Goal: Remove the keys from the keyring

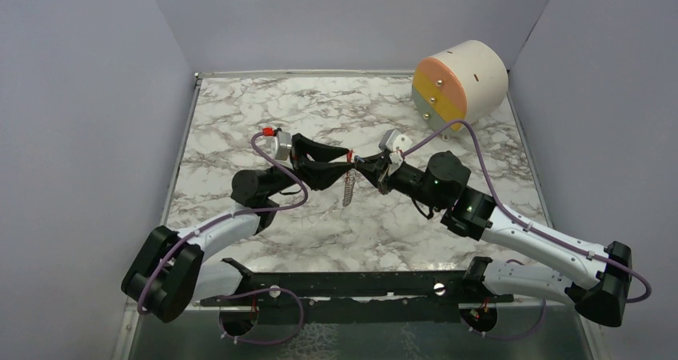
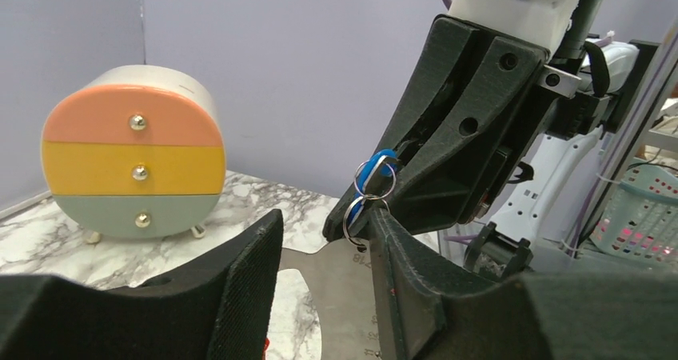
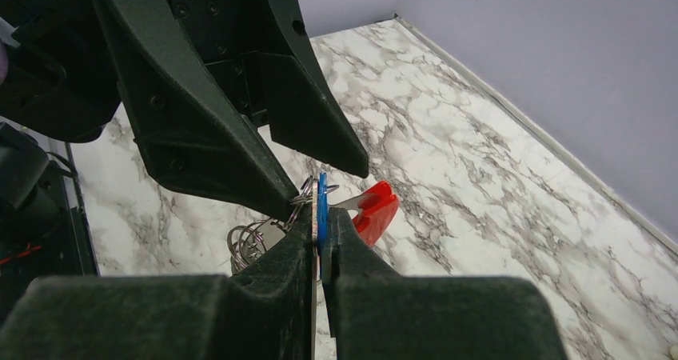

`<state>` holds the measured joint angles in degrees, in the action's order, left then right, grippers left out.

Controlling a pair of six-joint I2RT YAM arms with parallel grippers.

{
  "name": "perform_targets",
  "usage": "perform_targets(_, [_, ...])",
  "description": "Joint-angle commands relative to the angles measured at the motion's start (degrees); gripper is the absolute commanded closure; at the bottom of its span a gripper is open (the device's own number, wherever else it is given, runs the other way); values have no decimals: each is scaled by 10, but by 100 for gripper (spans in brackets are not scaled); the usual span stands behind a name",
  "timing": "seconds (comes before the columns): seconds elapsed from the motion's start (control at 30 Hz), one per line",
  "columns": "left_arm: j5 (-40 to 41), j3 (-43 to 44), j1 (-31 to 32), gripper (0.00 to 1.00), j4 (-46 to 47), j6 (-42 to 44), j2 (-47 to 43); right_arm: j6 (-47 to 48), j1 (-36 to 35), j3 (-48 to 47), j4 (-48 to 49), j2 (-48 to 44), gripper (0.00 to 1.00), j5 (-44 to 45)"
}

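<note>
My right gripper (image 1: 361, 167) is shut on the keys, a thin blue-and-silvery tag (image 3: 322, 196), held edge-on above the table; in its wrist view the gripper (image 3: 322, 220) has its jaws pressed together. The tag also shows in the left wrist view (image 2: 382, 162) with small silver rings (image 2: 361, 210) through it. The keyring, a grey coil (image 1: 349, 190), hangs below where the grippers meet; its coil (image 3: 246, 244) and red part (image 3: 377, 212) show in the right wrist view. My left gripper (image 1: 344, 165) is open (image 2: 324, 222), its fingers straddling a flat silvery plate (image 2: 344, 296) that hangs from the rings.
A big cream cylinder (image 1: 460, 80) with pink, yellow and green drawer fronts stands at the back right of the marble table (image 1: 264, 104); it also shows in the left wrist view (image 2: 132, 164). Grey walls enclose the table on three sides.
</note>
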<state>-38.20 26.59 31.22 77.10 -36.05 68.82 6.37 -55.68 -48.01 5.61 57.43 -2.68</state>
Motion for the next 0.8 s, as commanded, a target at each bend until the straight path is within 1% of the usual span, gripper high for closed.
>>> perform_targets(0.0, [-38, 13, 1, 57, 50, -28, 14, 7, 1, -12, 35, -3, 99, -5])
perform_targets(0.13, [-50, 12, 5, 66, 74, -41, 22, 8, 1, -13, 42, 1, 99, 2])
perform_targets(0.27, [-55, 12, 9, 82, 84, -46, 23, 12, 1, -21, 38, 6, 99, 10])
perform_targets(0.37, [-42, 8, 9, 90, 75, -41, 18, 13, 1, -24, 37, 6, 99, 12])
perform_targets(0.53, [-15, 4, 9, 97, -8, 13, -19, 20, 0, -29, 25, 2, 99, 27])
perform_targets(0.77, [73, -5, 9, 100, -148, 106, -126, 27, 1, -36, 12, -7, 99, 46])
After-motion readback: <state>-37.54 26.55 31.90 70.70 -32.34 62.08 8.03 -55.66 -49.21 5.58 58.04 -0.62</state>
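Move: The linked metal rings hang just off the left hand's near fingertip, about 1 cm back and 1 cm to the right of that hand's point, at its height. The blue key they hang from is about 1 cm back, 2 cm to the right and 1 cm above; the grey-and-red tag dangles roughly 4 cm below the hand, 1 cm to its right. From the right hand, which already holds the key, the rings lie some 2 cm left and 1 cm ahead, about level. The left hand eases back about 1.5 cm to bring the linked rings between its fingertips and shuts its half-open fingers, pinching the ring beside the key's own ring, then lifts about 1.5 cm and draws roughly 1 cm to the left, away from the right hand. The right hand keeps its closed grip on the blue key throughout, shifting forward and up by less than 1 cm each as the left one lifts. ##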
